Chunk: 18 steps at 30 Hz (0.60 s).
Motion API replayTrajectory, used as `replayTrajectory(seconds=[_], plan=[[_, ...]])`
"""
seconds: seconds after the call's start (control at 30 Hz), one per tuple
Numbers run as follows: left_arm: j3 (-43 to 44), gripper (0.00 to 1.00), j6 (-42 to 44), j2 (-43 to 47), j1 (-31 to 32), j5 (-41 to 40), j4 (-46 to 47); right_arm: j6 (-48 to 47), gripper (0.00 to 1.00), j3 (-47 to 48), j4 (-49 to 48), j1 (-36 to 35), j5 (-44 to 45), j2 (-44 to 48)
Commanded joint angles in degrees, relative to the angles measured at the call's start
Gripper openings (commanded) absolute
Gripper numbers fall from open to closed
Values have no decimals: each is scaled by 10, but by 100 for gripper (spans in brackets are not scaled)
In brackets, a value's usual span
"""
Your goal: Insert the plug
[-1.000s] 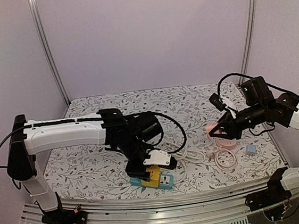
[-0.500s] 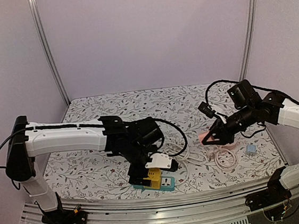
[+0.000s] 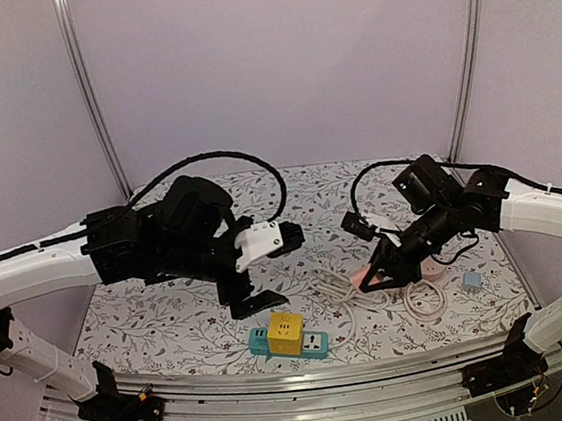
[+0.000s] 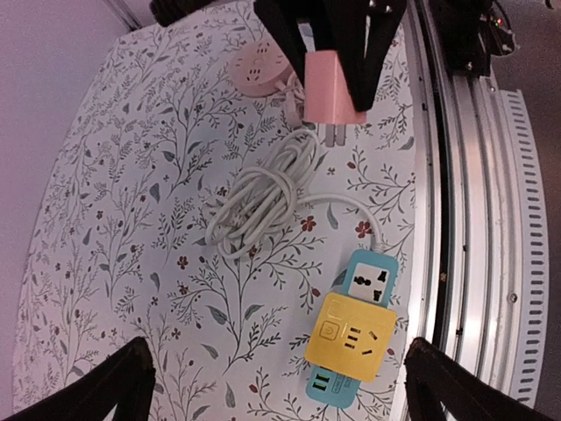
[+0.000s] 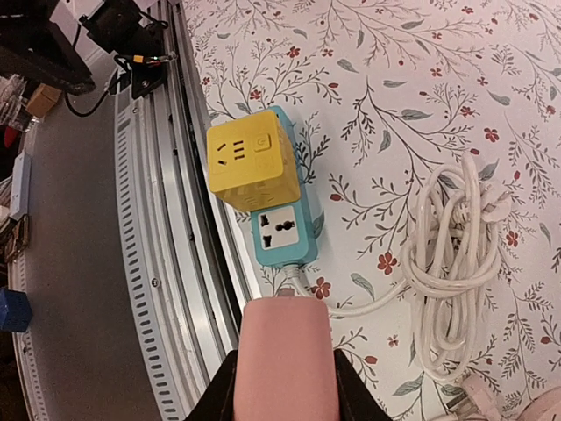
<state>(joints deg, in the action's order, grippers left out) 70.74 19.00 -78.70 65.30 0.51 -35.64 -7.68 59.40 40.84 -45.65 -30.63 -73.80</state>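
Note:
A teal power strip (image 3: 315, 345) lies near the table's front edge with a yellow cube adapter (image 3: 285, 333) on it. One teal socket (image 5: 282, 232) beside the cube is free. My right gripper (image 3: 377, 277) is shut on a pink plug (image 5: 285, 360) and holds it in the air, right of and above the strip. In the left wrist view the plug (image 4: 331, 88) hangs with its prongs pointing down. My left gripper (image 3: 275, 271) is wide open and empty, raised above the strip (image 4: 368, 281).
The strip's white cord (image 3: 334, 287) lies coiled between strip and plug. A pink round socket (image 3: 430, 268), a white cable loop (image 3: 426, 299) and a small blue block (image 3: 472, 278) sit at the right. A metal rail (image 5: 166, 219) runs along the front edge.
My left gripper has let go of the strip and cube, risen and opened wide. My right gripper has carried the pink plug leftward, nearer the strip.

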Motion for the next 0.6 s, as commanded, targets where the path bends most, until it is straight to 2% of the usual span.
replayTrajectory(seconds=[0.0, 0.3, 0.57], plan=[[-50, 100, -93, 65, -12, -65, 58, -13, 0, 57, 44, -38, 20, -51], [-122, 99, -172, 205, -33, -136, 40, 26, 0, 165, 119, -124, 89, -193], [-153, 99, -215, 281, -40, -164, -6, 50, 0, 259, 188, -168, 149, -287]])
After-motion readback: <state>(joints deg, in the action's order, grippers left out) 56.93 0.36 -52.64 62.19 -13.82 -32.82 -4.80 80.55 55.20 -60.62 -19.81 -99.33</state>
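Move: The free white socket at the right end of the power strip lies about 12 cm to the left of the right gripper, 3 cm back and some 13 cm below. On the strip, the yellow adapter stands about 6 cm farther left of that socket; the white cord bundle lies about 11 cm ahead of the right gripper, 4 cm left and 15 cm below. From the left gripper the same socket is some 9 cm right, 3 cm back and 17 cm below. Keep the pink plug gripped and carry it with the right gripper towards the strip's free socket, left at first and then increasingly down and slightly back, about 9 cm in all, tipping the fingers some 20 degrees more downward. Meanwhile clear the open, empty left gripper about 10 cm left and 6 cm up, away from the strip, swinging its fingers counter-clockwise and lifting their tips. ##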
